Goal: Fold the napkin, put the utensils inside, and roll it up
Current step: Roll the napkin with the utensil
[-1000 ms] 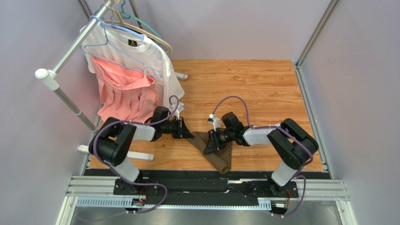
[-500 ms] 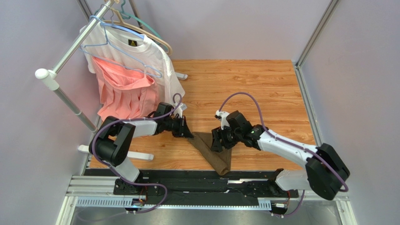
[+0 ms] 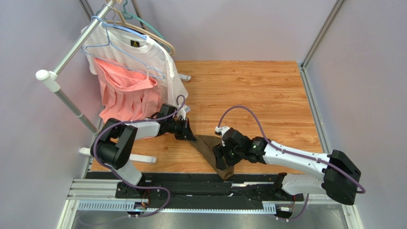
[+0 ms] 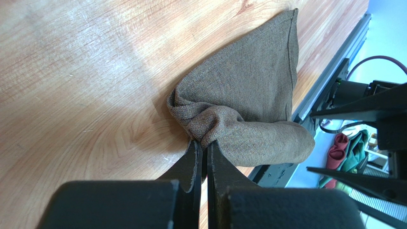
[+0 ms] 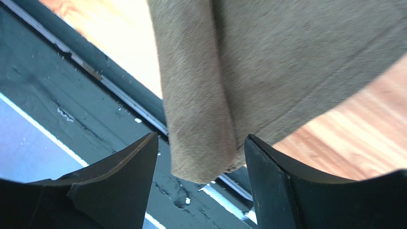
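Note:
The olive-brown napkin (image 3: 210, 147) lies bunched in a narrow fold near the table's front edge. Its lower end (image 5: 200, 119) hangs over the black rail. My left gripper (image 3: 191, 136) is shut on the napkin's upper left corner (image 4: 205, 126), its tips (image 4: 203, 143) pinching crumpled cloth just above the wood. My right gripper (image 3: 220, 161) stands open over the napkin's lower end. One finger (image 5: 126, 164) is on each side of the cloth and neither touches it. The utensils are out of view.
A clothes rack stands at the back left with a white T-shirt (image 3: 145, 57) and a pink garment (image 3: 125, 93) on hangers. Its white foot (image 3: 141, 158) lies by the left arm. The black rail (image 3: 191, 185) runs along the near edge.
My right gripper has opened and let go of the napkin, then moved toward the near edge over the cloth's lower end. The left gripper still holds its corner and has barely moved.

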`<action>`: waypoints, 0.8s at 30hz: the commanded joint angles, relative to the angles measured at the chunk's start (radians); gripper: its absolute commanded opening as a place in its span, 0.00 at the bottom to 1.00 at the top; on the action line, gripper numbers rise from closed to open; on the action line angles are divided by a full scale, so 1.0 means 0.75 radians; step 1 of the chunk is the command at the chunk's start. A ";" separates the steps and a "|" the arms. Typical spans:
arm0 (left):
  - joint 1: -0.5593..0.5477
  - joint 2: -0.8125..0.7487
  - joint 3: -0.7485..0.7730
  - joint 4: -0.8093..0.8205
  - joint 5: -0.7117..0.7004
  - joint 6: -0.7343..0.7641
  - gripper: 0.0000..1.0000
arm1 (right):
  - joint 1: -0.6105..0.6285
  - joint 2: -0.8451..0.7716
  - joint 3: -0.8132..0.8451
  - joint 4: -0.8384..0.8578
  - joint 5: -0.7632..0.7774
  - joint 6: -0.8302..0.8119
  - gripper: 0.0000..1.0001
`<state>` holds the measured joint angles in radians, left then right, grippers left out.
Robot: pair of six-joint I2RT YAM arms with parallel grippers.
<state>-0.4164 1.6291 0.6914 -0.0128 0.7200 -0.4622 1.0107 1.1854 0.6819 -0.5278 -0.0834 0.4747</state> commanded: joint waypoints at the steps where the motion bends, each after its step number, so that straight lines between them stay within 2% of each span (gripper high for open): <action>1: -0.003 0.000 0.021 -0.063 -0.019 0.041 0.00 | 0.080 0.033 0.019 0.014 0.033 0.085 0.70; 10: -0.003 -0.004 0.019 -0.073 -0.017 0.044 0.00 | 0.172 0.109 0.062 -0.104 0.177 0.140 0.68; 12: -0.003 -0.004 0.021 -0.075 -0.015 0.044 0.00 | 0.172 0.131 0.060 -0.078 0.158 0.136 0.64; 15: -0.003 0.000 0.021 -0.077 -0.013 0.044 0.00 | 0.192 0.166 0.085 -0.065 0.150 0.134 0.51; 16: -0.003 0.000 0.021 -0.077 -0.013 0.044 0.00 | 0.197 0.170 0.109 -0.071 0.152 0.134 0.44; 18: -0.003 0.002 0.021 -0.079 -0.015 0.044 0.00 | 0.215 0.180 0.130 -0.092 0.154 0.136 0.37; 19: -0.003 0.004 0.021 -0.081 -0.015 0.044 0.00 | 0.219 0.184 0.148 -0.104 0.154 0.140 0.29; 22: -0.003 0.006 0.021 -0.081 -0.017 0.044 0.00 | 0.219 0.199 0.173 -0.145 0.134 0.156 0.13; 24: -0.003 0.008 0.021 -0.081 -0.021 0.046 0.00 | 0.219 0.209 0.197 -0.172 0.130 0.169 0.06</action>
<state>-0.4164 1.6291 0.6949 -0.0303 0.7197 -0.4606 1.1713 1.3285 0.7620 -0.6319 0.0074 0.5716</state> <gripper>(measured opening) 0.027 0.143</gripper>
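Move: The near end of the napkin roll, poking over the table's front edge, lies about 3 cm back from the right hand's open fingers and some 3 cm below, neither left nor right. From that hand the roll's far end, pinched by the left fingers, is about 11 cm ahead and 9 cm left; the flat napkin flap's middle is roughly 7 cm ahead and 1 cm right. From the left hand the near end is some 14 cm back and 10 cm right. Pinching the near end of the napkin roll between its closing fingers, the right hand first goes back about 3 cm towards the table's front edge and sinks roughly as far, its fingers tilting some 10 degrees nearer to straight down; while they shut it eases up by nearly 1 cm. The left hand stays in place, keeping its pinch on the far end. ##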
